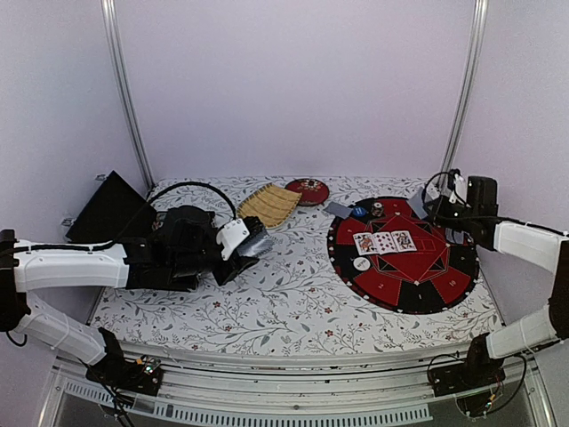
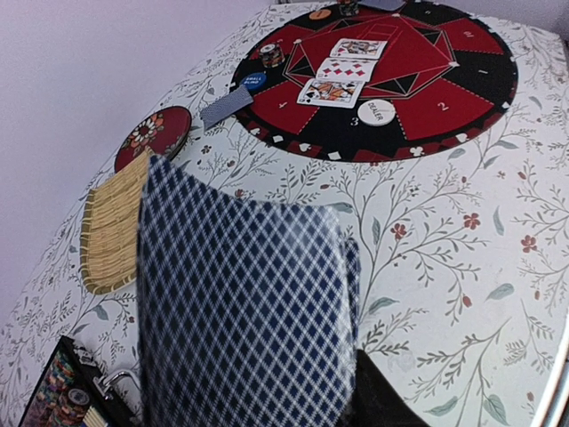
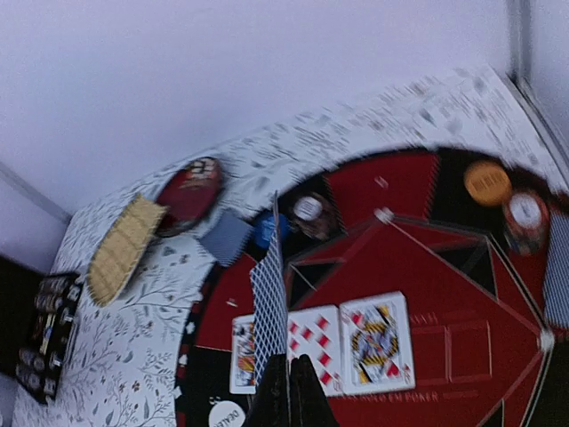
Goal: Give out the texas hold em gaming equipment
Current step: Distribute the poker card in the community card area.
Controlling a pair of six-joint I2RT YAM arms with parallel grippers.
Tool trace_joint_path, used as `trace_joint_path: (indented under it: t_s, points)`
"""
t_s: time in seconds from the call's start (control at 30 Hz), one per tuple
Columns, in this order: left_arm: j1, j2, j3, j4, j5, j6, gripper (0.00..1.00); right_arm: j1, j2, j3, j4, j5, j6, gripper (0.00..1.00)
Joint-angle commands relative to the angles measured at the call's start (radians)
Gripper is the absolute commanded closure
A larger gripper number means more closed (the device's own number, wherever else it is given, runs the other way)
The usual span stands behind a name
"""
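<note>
My left gripper (image 1: 255, 241) hovers over the flowered cloth left of centre, shut on the card deck (image 2: 240, 302). Its blue diamond back fills the left wrist view, and one dark finger (image 2: 387, 402) shows beside it. My right gripper (image 3: 290, 391) hangs over the round red and black poker mat (image 1: 444, 267), shut on a single card (image 3: 272, 298) seen edge-on. Three face-up cards (image 1: 384, 241) lie in a row on the mat. A white dealer button (image 1: 362, 264) sits in front of them. A blue chip (image 1: 358, 212), a chip stack (image 1: 378, 209) and a face-down card (image 1: 338, 209) lie at the mat's far left.
The woven bamboo tray (image 1: 269, 205) and the red lacquer dish (image 1: 308, 190) lie at the back centre. An open black case (image 1: 111, 212) holding chips (image 2: 62, 387) stands at the left. An orange chip (image 3: 487, 182) and another chip stack (image 3: 524, 213) sit on the mat's far right.
</note>
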Motion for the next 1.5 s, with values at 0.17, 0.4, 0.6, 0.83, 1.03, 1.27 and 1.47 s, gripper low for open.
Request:
trace_joint_path:
  t_s: [0.17, 0.4, 0.6, 0.83, 1.03, 1.27, 1.47]
  points:
    - [-0.001, -0.013, -0.009, 0.037, 0.008, -0.005, 0.56, -0.089, 0.180, -0.096, 0.161, 0.130, 0.393, 0.98]
    - [-0.002, -0.014, -0.010, 0.031, 0.008, -0.004, 0.56, -0.147, 0.342, -0.091, 0.221, 0.103, 0.458, 0.99]
    - [0.000, -0.022, -0.018, 0.033, 0.004, -0.001, 0.56, -0.154, 0.406, -0.099, 0.250, 0.087, 0.496, 0.99]
    - [0.001, -0.029, -0.022, 0.033, -0.001, -0.004, 0.56, -0.154, 0.489, -0.088, 0.296, 0.073, 0.566, 0.98]
    - [0.000, -0.042, -0.037, 0.033, -0.005, -0.003, 0.56, -0.154, 0.490, -0.081, 0.299, 0.053, 0.561, 0.98]
    - [0.002, -0.046, -0.041, 0.038, -0.010, -0.002, 0.56, -0.155, 0.498, -0.069, 0.304, 0.029, 0.556, 0.89]
    - [0.001, -0.063, -0.049, 0.034, -0.012, -0.001, 0.56, -0.157, 0.469, -0.102, 0.306, 0.031, 0.585, 0.73]
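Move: The card in the right hand is bound for the free community spot about 19 cm below that hand, 3 cm ahead and 4 cm to its right. The third face-up card lies about 2 cm ahead and 2 cm left; the chip stack about 12 cm ahead, 10 cm right; the face-down pair about 6 cm ahead, 14 cm right, all similarly low. From the left hand the spot is roughly 50 cm right, 16 cm ahead and 17 cm below. Still pinched between the right fingers, the card is brought down onto the board beside the third face-up card: the hand sinks about 18 cm, fast at first, while swinging some 7 cm to the right, its wrist turning clockwise and tipping downward by roughly 25 degrees each. Once low, the hand stays nearly in place and its fingers begin to open around the card. ##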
